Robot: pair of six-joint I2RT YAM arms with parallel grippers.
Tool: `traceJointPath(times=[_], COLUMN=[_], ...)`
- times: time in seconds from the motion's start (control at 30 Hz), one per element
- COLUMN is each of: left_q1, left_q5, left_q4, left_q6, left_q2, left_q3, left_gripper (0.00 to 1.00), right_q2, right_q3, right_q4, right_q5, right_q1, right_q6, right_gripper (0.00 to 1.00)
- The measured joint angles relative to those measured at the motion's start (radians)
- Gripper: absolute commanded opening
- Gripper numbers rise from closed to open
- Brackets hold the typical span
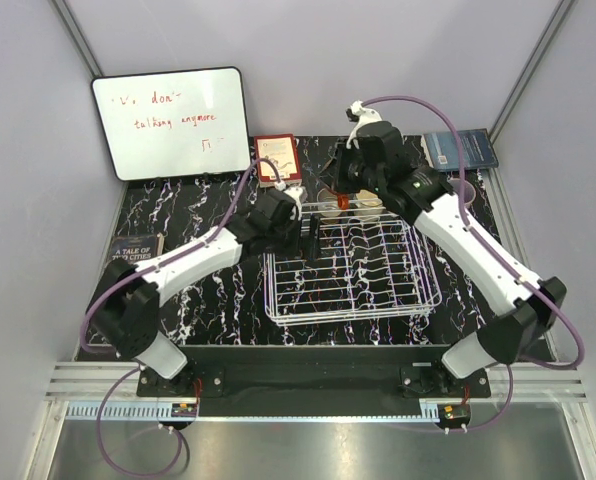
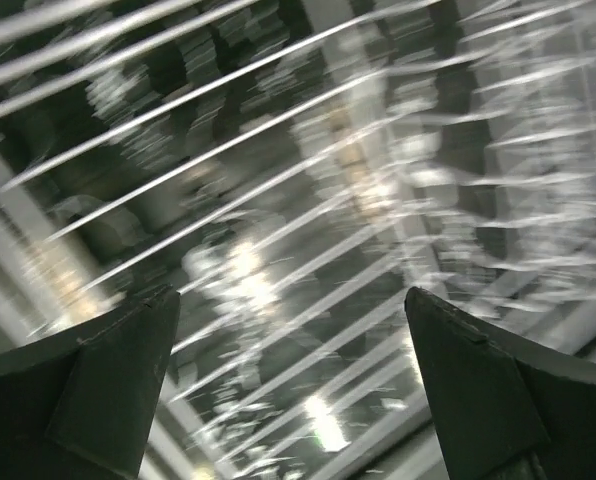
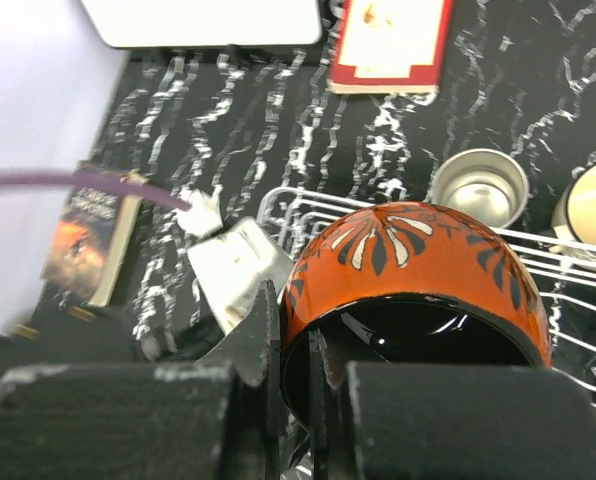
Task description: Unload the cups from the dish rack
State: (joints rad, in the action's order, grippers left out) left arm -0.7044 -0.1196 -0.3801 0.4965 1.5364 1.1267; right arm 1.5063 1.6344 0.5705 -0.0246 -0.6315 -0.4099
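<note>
The white wire dish rack (image 1: pixel 353 275) sits mid-table. Above its back edge my right gripper (image 1: pixel 344 200) (image 3: pixel 296 330) is shut on the rim of an orange-red cup (image 3: pixel 418 270) with a black and white flower pattern, one finger inside and one outside. Just behind the rack on the table stand a greyish cup (image 3: pixel 478 185) (image 1: pixel 327 195) and a cream cup (image 3: pixel 590 210) (image 1: pixel 370 205). My left gripper (image 1: pixel 313 240) (image 2: pixel 288 300) hangs open over the rack's back left part. Only blurred rack wires (image 2: pixel 308 200) show between its fingers (image 2: pixel 108 380).
A whiteboard (image 1: pixel 170 122) leans at the back left with a red book (image 1: pixel 276 158) beside it. A dark book (image 1: pixel 133 248) lies at the left and a blue one (image 1: pixel 460 148) at the back right. A pinkish cup (image 1: pixel 465 190) stands right of the right arm.
</note>
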Motion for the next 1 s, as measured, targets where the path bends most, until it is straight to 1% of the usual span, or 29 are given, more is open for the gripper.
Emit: traceJointPath(times=[0.07, 0.1, 0.23, 0.43, 0.6, 0.73, 1.0], left_q1=[-0.002, -0.005, -0.011, -0.010, -0.010, -0.011, -0.011], left_q5=[0.079, 0.097, 0.173, 0.210, 0.209, 0.198, 0.166], left_q4=[-0.063, -0.060, -0.100, -0.146, -0.151, -0.137, -0.055], left_q6=[-0.016, -0.021, -0.023, -0.018, -0.018, -0.031, -0.056], left_q2=[0.044, 0.055, 0.051, 0.022, -0.007, -0.082, -0.327], left_q3=[-0.001, 0.000, -0.030, -0.096, -0.117, -0.141, -0.151], left_gripper=[0.99, 0.99, 0.99, 0.99, 0.99, 0.99, 0.99], right_q2=[0.046, 0.071, 0.166, 0.331, 0.454, 0.542, 0.700], right_q3=[0.038, 0.060, 0.154, 0.321, 0.435, 0.528, 0.697], right_q4=[0.017, 0.024, 0.041, 0.058, 0.066, 0.074, 0.097], right_q5=[-0.014, -0.016, -0.018, -0.008, -0.003, 0.011, 0.036], right_q1=[0.006, 0.014, 0.056, 0.119, 0.130, 0.130, 0.137], right_q6=[-0.002, -0.002, -0.006, -0.018, -0.024, -0.031, -0.043], right_gripper=[0.00, 0.00, 0.00, 0.00, 0.00, 0.00, 0.00])
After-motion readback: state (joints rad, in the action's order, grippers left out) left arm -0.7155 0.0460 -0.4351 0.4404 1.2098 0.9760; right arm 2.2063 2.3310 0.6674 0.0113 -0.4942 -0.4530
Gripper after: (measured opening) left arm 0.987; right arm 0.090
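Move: Over the far part of the rack, the right hand already holds the orange cup. The clear counter spot it heads for is roughly 16 cm ahead, 5 cm left and 25 cm below, with the silver cup 9 cm ahead and 1 cm right, the beige cup 10 cm ahead and 11 cm right, and the red book 25 cm ahead and 12 cm left. From the open left hand, the dish rack's middle lies about 10 cm right, 3 cm back and 6 cm below. Carrying the orange cup in its still-shut fingers, the right hand reaches about 17 cm forward, out past the silver cup towards the counter by the red book, sinking some 7 cm. Meanwhile the left hand, fingers staying wide open, dips into the rack and pushes it left by about 6 cm as its fingers swing more upright, then climbs about 11 cm clear. ##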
